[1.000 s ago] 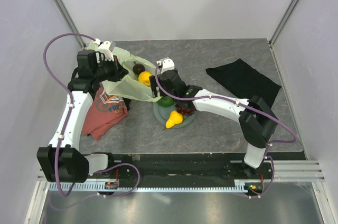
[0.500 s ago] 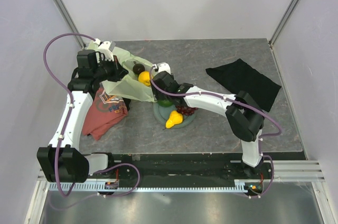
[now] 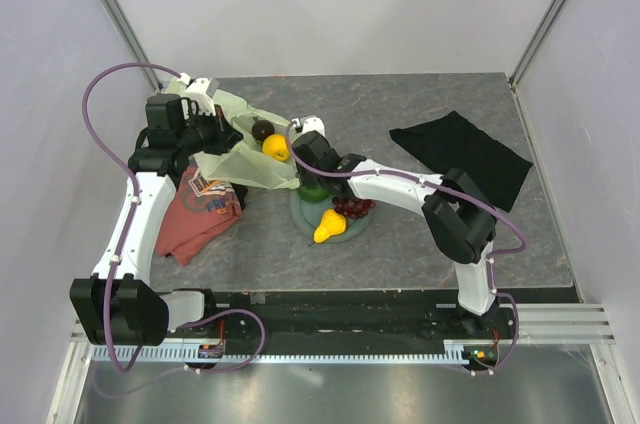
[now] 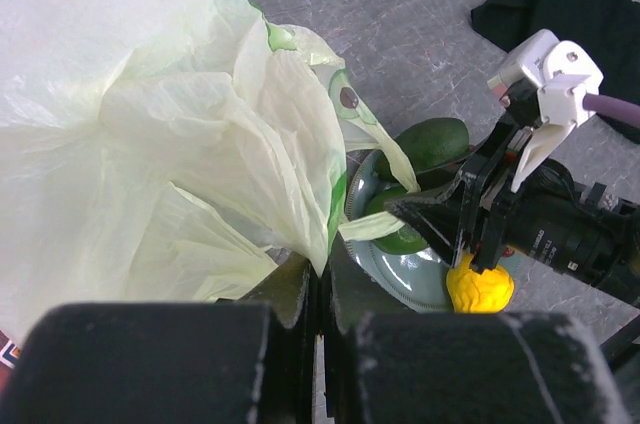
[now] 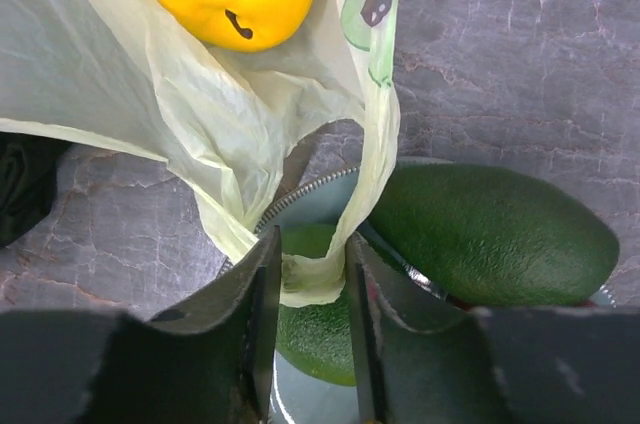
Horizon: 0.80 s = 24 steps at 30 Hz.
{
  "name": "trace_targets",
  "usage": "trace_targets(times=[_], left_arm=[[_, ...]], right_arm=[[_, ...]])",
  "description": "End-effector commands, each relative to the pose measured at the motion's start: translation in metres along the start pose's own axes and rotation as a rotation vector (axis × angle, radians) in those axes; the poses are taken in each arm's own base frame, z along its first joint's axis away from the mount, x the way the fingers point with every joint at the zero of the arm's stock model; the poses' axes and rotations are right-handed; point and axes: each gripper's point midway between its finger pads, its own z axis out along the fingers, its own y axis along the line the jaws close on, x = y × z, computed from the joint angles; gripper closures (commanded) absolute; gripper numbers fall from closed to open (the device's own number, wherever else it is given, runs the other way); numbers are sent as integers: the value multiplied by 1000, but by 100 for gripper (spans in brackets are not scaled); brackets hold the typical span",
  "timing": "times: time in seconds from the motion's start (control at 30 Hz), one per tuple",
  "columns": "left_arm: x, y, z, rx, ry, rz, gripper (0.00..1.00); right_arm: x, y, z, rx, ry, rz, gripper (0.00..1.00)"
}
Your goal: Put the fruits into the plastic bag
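The pale green plastic bag (image 3: pixel 240 159) lies open at the back left. A yellow-orange round fruit (image 3: pixel 275 148) and a dark plum (image 3: pixel 261 130) lie in its mouth. My left gripper (image 3: pixel 222 134) is shut on the bag's edge (image 4: pixel 300 194), holding it up. My right gripper (image 5: pixel 310 244) is open over the plate's (image 3: pixel 345 234) far rim. A loop handle of the bag (image 5: pixel 375 144) hangs between its fingers. A dark green oval fruit (image 5: pixel 490 234) and a lighter green one (image 5: pixel 320 339) lie on the plate. A yellow pear (image 3: pixel 328 227) and red grapes (image 3: pixel 352 207) lie there too.
A red printed T-shirt (image 3: pixel 198 209) lies under the left arm, beside the bag. A black cloth (image 3: pixel 460 152) lies at the back right. The right arm (image 3: pixel 420 189) stretches across the table's middle. Grey walls stand round the table.
My right gripper has moved down over the plate, and the handle now sits between its fingers. The left gripper and bag have held still.
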Motion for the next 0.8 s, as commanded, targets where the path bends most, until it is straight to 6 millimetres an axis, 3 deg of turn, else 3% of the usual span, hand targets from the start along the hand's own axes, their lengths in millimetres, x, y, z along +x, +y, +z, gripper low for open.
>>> trace_targets(times=[0.0,0.03,0.07,0.1,0.27,0.37,0.4,0.47,0.5,0.6,0.63,0.77], left_arm=[[-6,-3,3,18,-17,-14,99],[-6,-3,4,23,-16,-18,99],[-5,-3,5,27,-11,-22,98],[-5,-3,6,32,-11,-23,98],[-14,-15,7,97,-39,-45,98],[-34,-27,1,140,-71,-54,98],[-49,-34,-5,157,-102,-45,98],[-63,-43,-12,190,-126,-50,98],[-79,-48,-21,199,-163,-34,98],[-103,-63,-36,235,-212,-30,99],[-111,-55,-44,214,-236,-35,98],[-123,-61,-57,225,-272,-23,98]], right_arm=[[-42,11,1,-69,-92,51,66],[-49,11,0,-80,-105,62,76],[-58,13,-3,-99,-123,77,95],[-67,5,-2,-98,-137,93,100],[-134,-11,-27,-159,-269,142,100],[-180,-14,-52,-194,-352,124,100],[-203,-13,-66,-203,-402,120,100],[-224,-19,-80,-190,-437,92,100],[-247,-18,-96,-199,-486,89,100],[-274,-23,-119,-193,-544,73,100],[-280,-24,-125,-193,-558,73,100],[-291,-37,-141,-165,-591,77,100]])
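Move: The bag handle hangs between the right hand's parted fingertips, about 1 cm ahead. The near avocado is roughly 3 cm back and 3 to the right of this hand; the far avocado is 2 ahead and 7 to the right, both some 4 below. Inside the bag, the yellow fruit lies about 6 ahead and 5 left, 2 below. From the left hand, already gripping the bag, that handle is some 13 cm right, 2 back and 16 below. Forward first, then steeply up: the right fingers shut on the bag handle as the hand sets off, carrying it away from the plate, about 10 cm out and some 26 up, fingertips tipping upward and the hand's left side rising. The left keeps its pinch, waits, then lifts about 11 cm, drifting slightly right and rolling its left side down. ##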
